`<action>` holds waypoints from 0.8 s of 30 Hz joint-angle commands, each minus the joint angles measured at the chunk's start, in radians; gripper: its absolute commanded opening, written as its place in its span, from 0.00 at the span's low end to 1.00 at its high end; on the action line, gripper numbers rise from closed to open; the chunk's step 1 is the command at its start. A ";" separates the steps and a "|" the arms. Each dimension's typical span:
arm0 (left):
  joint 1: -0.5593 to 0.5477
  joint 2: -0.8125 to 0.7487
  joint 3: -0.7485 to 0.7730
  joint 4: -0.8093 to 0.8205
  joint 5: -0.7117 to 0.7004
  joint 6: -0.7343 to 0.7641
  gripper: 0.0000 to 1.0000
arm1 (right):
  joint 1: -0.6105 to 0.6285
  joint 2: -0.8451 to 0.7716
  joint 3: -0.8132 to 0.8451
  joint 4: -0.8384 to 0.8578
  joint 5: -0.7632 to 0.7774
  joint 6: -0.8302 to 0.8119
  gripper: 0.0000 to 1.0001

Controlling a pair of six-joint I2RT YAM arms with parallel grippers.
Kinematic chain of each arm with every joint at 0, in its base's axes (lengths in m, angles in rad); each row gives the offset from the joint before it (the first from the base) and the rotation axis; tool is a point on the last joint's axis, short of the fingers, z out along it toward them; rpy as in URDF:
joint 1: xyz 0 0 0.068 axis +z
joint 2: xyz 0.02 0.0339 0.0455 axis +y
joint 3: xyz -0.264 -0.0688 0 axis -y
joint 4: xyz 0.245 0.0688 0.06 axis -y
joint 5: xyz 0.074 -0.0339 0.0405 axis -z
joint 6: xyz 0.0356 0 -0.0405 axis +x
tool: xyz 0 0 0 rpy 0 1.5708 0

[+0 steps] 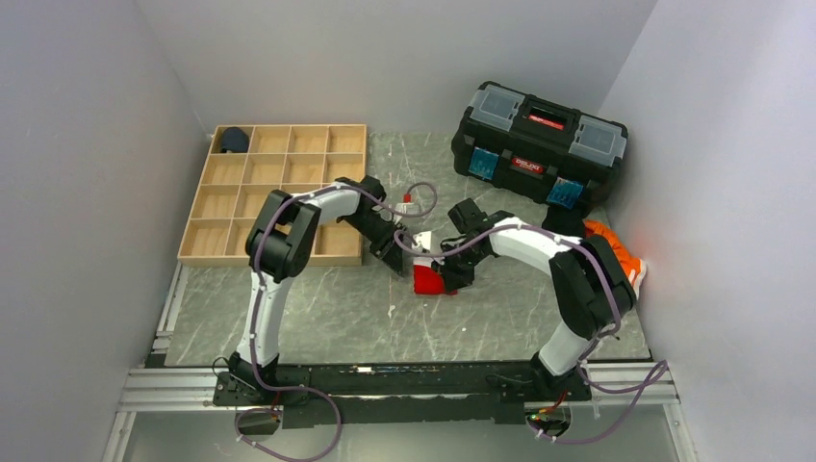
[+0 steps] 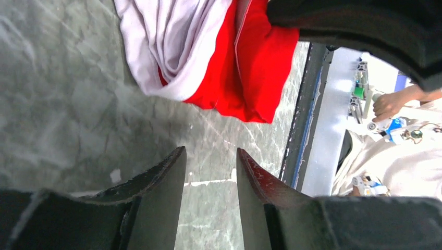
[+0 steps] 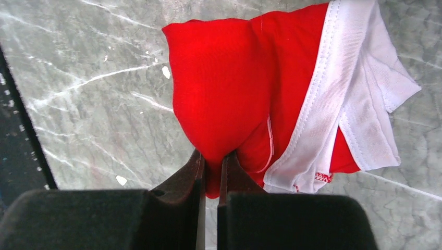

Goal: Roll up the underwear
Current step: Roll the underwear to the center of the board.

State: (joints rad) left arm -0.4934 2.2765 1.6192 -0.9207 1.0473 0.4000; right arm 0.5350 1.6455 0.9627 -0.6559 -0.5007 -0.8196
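Observation:
The red underwear (image 1: 427, 277) with white trim lies partly folded on the marble table between the two arms. It also shows in the right wrist view (image 3: 245, 88) and in the left wrist view (image 2: 234, 67). My right gripper (image 3: 212, 159) is shut on a fold of the red fabric at the garment's near edge. My left gripper (image 2: 210, 153) is open and empty, its fingertips a short way off the white-trimmed end, not touching it. In the top view the left gripper (image 1: 396, 258) is just left of the garment and the right gripper (image 1: 450, 274) just right of it.
A wooden divider tray (image 1: 279, 192) lies at the back left with a dark navy bundle (image 1: 233, 141) in its far corner cell. A black toolbox (image 1: 539, 144) stands at the back right. Orange cloth (image 1: 621, 252) lies by the right wall.

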 commanded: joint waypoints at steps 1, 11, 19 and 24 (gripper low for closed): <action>0.015 -0.142 -0.083 0.143 -0.025 -0.043 0.45 | -0.048 0.082 0.039 -0.216 -0.083 -0.049 0.00; 0.041 -0.368 -0.346 0.369 -0.098 -0.076 0.45 | -0.111 0.286 0.237 -0.435 -0.193 -0.151 0.00; 0.045 -0.553 -0.564 0.544 -0.234 -0.086 0.47 | -0.122 0.442 0.405 -0.557 -0.250 -0.197 0.00; 0.046 -0.641 -0.645 0.617 -0.298 -0.096 0.48 | -0.124 0.539 0.514 -0.635 -0.284 -0.222 0.00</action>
State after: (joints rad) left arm -0.4484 1.7157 1.0122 -0.4164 0.8204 0.3107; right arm 0.4042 2.0949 1.4250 -1.1992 -0.7609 -0.9848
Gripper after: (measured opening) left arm 0.474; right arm 0.075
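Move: The underwear lies bunched with its middle about 4 cm ahead and 4 cm left of my right hand, some 1 cm lower; its red near-right end is already between those fingers. A black cloth lies roughly 11 cm ahead and 24 cm right of this hand. From my empty left hand the underwear's middle is about 7 cm right, 2 cm ahead and 3 cm lower, and the wooden tray's middle some 18 cm ahead and 28 cm left. My right hand keeps its shut pinch on the red end and stays almost in place, steadily turning by some 30 degrees so that the wrist leans forward over the underwear and the fingers swing to point back towards my base. My half-open left hand meanwhile draws away from the underwear, about 5 cm left towards the tray, rising 2.5 cm early on and tipping its fingers to point more steeply down. ##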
